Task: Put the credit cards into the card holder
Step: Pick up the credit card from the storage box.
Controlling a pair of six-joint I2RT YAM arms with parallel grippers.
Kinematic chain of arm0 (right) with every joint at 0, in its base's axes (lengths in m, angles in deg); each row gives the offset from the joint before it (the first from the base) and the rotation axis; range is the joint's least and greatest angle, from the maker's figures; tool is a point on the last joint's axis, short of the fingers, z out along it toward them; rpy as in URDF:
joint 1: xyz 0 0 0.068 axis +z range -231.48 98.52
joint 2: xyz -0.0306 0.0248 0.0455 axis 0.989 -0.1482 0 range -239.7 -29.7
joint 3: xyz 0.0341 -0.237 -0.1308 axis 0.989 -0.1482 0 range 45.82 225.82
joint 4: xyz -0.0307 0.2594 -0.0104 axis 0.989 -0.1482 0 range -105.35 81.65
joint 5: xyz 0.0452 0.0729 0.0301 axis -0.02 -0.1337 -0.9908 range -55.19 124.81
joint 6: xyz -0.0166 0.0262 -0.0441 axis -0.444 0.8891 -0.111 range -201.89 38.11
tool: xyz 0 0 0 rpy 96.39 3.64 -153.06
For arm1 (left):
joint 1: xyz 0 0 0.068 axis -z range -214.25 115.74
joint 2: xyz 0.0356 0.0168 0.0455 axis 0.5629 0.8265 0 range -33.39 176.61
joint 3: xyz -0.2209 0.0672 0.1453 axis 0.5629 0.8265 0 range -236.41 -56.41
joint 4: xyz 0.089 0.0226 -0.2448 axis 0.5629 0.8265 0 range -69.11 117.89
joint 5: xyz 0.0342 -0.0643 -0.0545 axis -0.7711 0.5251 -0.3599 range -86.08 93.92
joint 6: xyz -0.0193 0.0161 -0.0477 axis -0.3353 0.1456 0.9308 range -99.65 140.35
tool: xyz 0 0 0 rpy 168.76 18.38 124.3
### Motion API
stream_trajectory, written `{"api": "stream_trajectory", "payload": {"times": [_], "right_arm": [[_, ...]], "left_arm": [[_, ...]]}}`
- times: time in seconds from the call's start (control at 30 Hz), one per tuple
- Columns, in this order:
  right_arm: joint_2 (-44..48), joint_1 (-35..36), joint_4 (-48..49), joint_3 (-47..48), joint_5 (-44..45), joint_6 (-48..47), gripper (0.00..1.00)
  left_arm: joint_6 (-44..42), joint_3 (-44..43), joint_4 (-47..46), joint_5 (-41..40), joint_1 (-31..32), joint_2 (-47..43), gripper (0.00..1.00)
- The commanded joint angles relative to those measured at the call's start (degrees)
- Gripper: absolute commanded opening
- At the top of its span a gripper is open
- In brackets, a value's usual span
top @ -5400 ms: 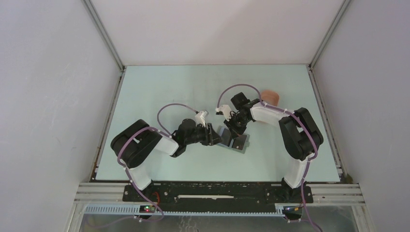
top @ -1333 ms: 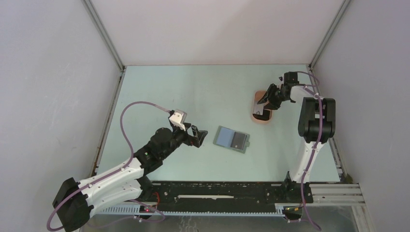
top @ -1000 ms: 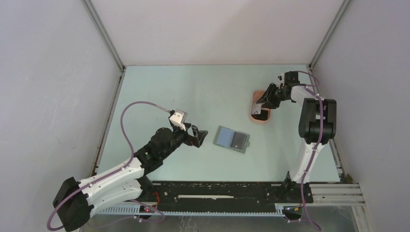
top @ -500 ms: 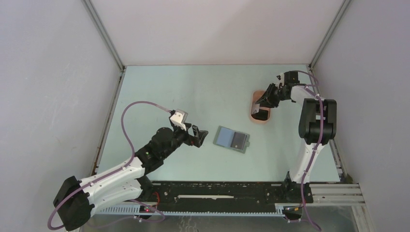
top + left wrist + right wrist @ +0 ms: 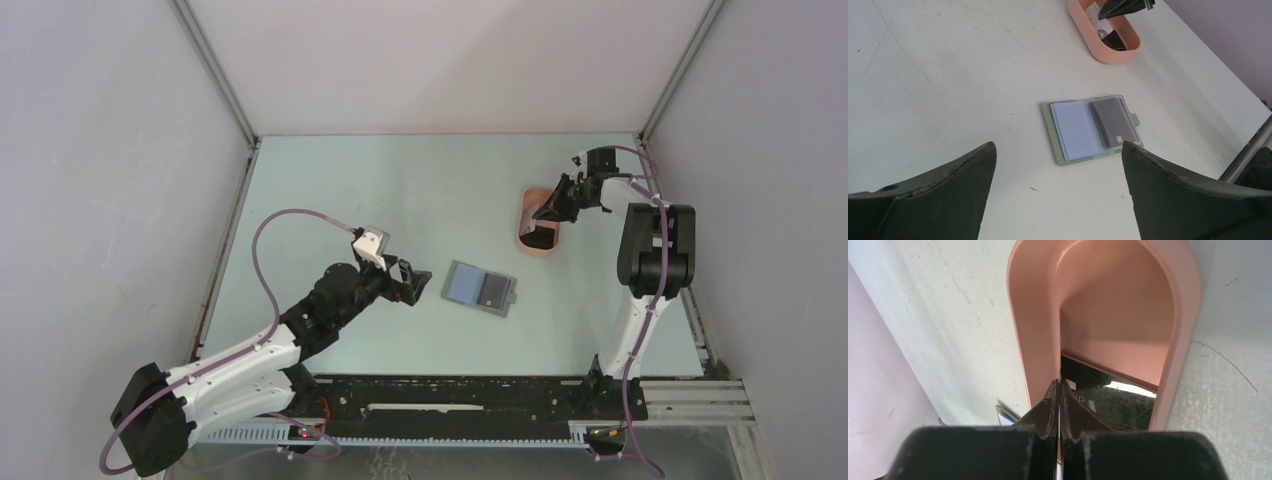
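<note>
The card holder [image 5: 480,288] lies open on the table, with a pale blue panel [image 5: 1075,130] on its left half and a grey chip card [image 5: 1113,122] on its right. My left gripper [image 5: 1058,145] hovers wide open just short of it and holds nothing. My right gripper [image 5: 1059,382] reaches down into the salmon-pink tray [image 5: 1183,340]. Its jaws are pressed together on the thin edge of a pale credit card [image 5: 1092,11]. A black credit card [image 5: 1108,400] lies in the tray right beside the fingers.
The tray [image 5: 525,205] stands at the back right of the table, well short of the right wall. A metal frame rail runs along the table's near edge [image 5: 1248,155].
The right gripper's jaws have closed inside the tray. The left arm has moved up and to the side, and the card holder has stayed where it was.
</note>
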State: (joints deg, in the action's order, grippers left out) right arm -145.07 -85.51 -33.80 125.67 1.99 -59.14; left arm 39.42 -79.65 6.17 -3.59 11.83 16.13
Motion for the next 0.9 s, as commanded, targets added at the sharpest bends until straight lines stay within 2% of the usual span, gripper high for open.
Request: {"api": "stream_trajectory", "payload": {"times": [0.0, 0.3, 0.47, 0.73, 0.87], "right_arm": [[1.61, -0.07, 0.40, -0.31, 1.24, -3.06, 0.00], [8.38, -1.71, -3.04, -0.95, 2.20, -9.24, 0.00], [13.44, -2.55, -4.63, -2.86, -0.60, -12.58, 0.00], [23.26, -1.44, -8.69, -5.30, -7.97, -18.42, 0.00], [30.66, -0.51, -9.68, -8.70, -16.72, -24.71, 0.00]], "left_arm": [[0.67, 0.97, -3.20, 1.68, -0.34, -0.13, 1.00], [2.31, 2.83, -8.76, 7.01, -0.30, -1.16, 1.00], [3.89, 2.74, -13.42, 11.55, -0.35, -0.52, 1.00], [6.29, 2.23, -19.77, 16.69, -0.29, 1.29, 1.00], [6.30, 1.29, -21.83, 18.85, -0.29, 1.93, 1.00]]}}
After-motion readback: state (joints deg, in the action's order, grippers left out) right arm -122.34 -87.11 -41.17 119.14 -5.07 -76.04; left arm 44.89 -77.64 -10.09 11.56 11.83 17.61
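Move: Right hand: its shut fingers already hold the white card inside the storage box, whose middle is about 2 cm back and 2 cm below. The black card lies some 5 cm back and 3 cm below. The open card holder, where the white card belongs, lies roughly 16 cm back, 16 cm left and 4 cm below. From the open left hand, that holder is about 5 cm ahead, 13 cm right and 15 cm below. Keep the right fingers pinched on the white card and lift it out of the storage box, edging right at first, then rising about 11 cm while drawing back half as far, gathering speed. Swing the fingertips up and counter-clockwise, some 20 degrees. Meanwhile raise the open, empty left gripper and ease it right and back, turning it clockwise. ##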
